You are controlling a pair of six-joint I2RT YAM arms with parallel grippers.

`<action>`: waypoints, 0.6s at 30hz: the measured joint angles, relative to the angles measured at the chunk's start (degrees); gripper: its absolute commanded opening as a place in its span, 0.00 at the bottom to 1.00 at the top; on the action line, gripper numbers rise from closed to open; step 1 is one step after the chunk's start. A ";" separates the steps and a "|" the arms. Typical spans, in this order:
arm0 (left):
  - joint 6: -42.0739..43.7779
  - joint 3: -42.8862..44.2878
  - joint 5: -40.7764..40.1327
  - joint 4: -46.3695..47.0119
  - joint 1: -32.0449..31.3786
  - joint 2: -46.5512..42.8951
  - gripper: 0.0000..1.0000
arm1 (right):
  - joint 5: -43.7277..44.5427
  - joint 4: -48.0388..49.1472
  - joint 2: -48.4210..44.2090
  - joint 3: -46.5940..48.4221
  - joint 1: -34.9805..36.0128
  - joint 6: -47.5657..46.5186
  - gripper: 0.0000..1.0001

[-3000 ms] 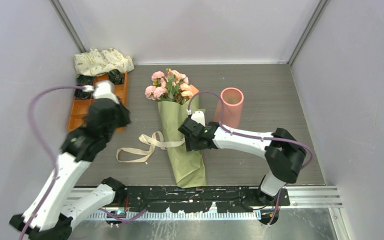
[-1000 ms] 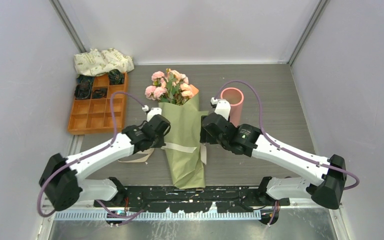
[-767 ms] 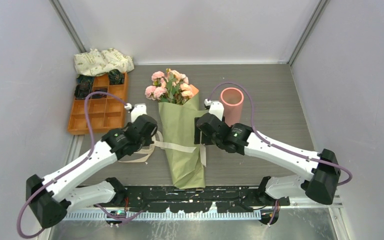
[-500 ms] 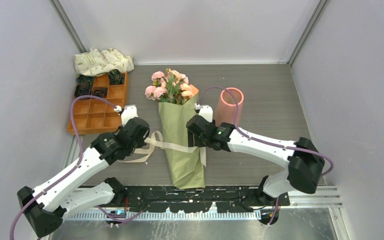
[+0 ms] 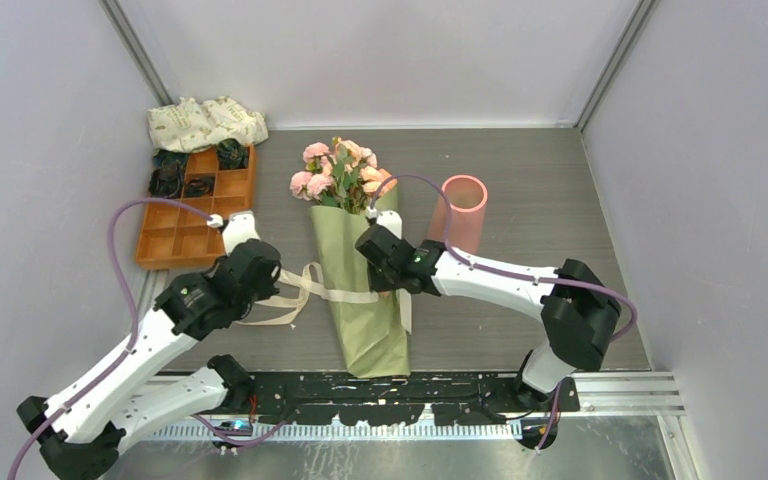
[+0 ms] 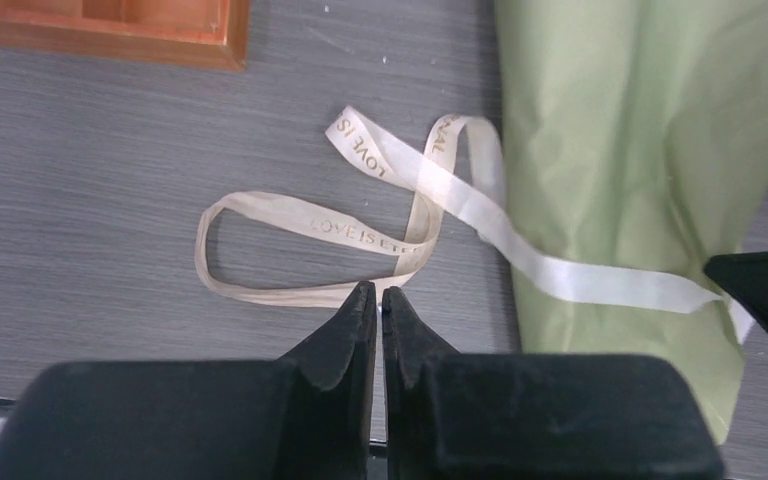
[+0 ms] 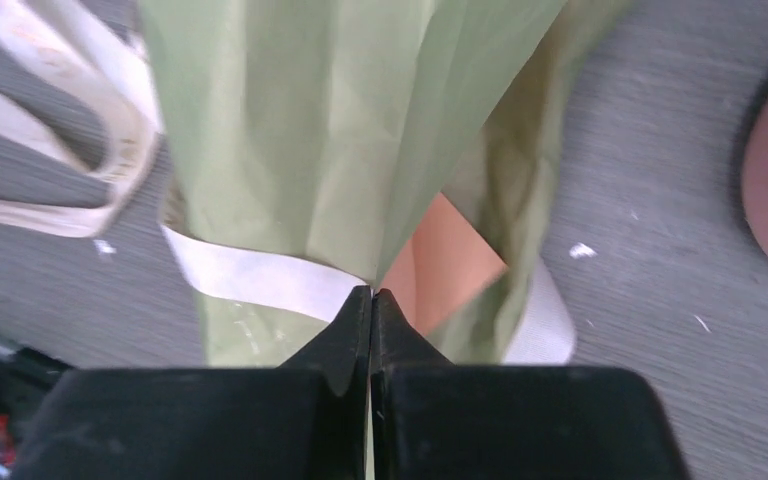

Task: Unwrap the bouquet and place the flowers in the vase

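Observation:
The bouquet (image 5: 362, 300) lies along the table's middle in its olive-green paper cone (image 6: 620, 150). Its pink and peach flowers (image 5: 338, 172) point to the back. The cream ribbon (image 5: 285, 293) is loose: loops lie left of the cone (image 6: 350, 232) and one band crosses the paper (image 7: 260, 275). My right gripper (image 5: 392, 280) sits over the cone's right side. In its wrist view it (image 7: 371, 292) is shut on a fold of the green paper, beside the orange lining (image 7: 440, 260). My left gripper (image 6: 380, 290) is shut and holds nothing; it hovers by the ribbon loop (image 5: 265, 282). The salmon-pink vase (image 5: 460, 212) stands upright to the right.
An orange compartment tray (image 5: 192, 218) sits at the back left with dark items in its far cells; its corner (image 6: 160, 30) shows in the left wrist view. A white leaf-print cloth bundle (image 5: 205, 122) lies behind it. Grey walls close in three sides.
My left gripper has drawn back leftward from the cone, and the ribbon loops now lie slack on the table. My right gripper has moved left onto the cone and shut on the paper.

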 measured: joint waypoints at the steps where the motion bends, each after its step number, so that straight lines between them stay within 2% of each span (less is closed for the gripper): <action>1: 0.00 0.85 -0.17 -0.57 0.00 -0.61 0.08 | -0.57 0.13 0.02 1.07 0.02 -0.35 0.01; 5: 0.02 4.50 -1.49 -2.14 0.00 -2.99 0.09 | -2.78 0.31 2.54 9.97 0.66 -2.27 0.01; 10: -0.02 7.06 -3.02 -4.61 0.00 -6.03 0.09 | -7.15 2.12 11.21 23.54 3.45 -3.93 0.02; 12: -0.04 7.37 -3.48 -5.73 0.00 -7.45 0.09 | -9.68 2.27 15.78 27.98 4.68 -4.07 0.14; 13: -0.07 7.67 -3.91 -6.67 0.00 -8.46 0.09 | -11.23 2.34 18.34 30.10 5.25 -4.13 0.24; 18: -0.09 10.38 -6.27 -10.23 0.00 -12.57 0.09 | -17.38 2.45 29.14 36.26 7.10 -4.26 0.54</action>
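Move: The right hand already holds the edge of the green wrapping over the sleeve, whose middle is about 3 cm to its left and 4 cm lower. The ribbon loops on the open table where this flap goes lie some 19 cm to its left, 2 cm back and 7 cm down. From the right hand, the flowers are about 23 cm ahead and 8 cm left, the vase 8 cm ahead and 15 cm right. The ribbon loops lie almost straight under the left hand, some 16 cm down and 2 cm back. Keep the right gripper shut on the wrapping edge and sweep it about 20 cm left across the sleeve in an arc, rising some 8 cm, then sinking about 6 towards the ribbon side, turning counter-clockwise about 20 degrees; part the fingers near the end. Meanwhile lift the closed, empty left gripper about 8 cm, and draw it left and slightly back, out of the flap's way. ##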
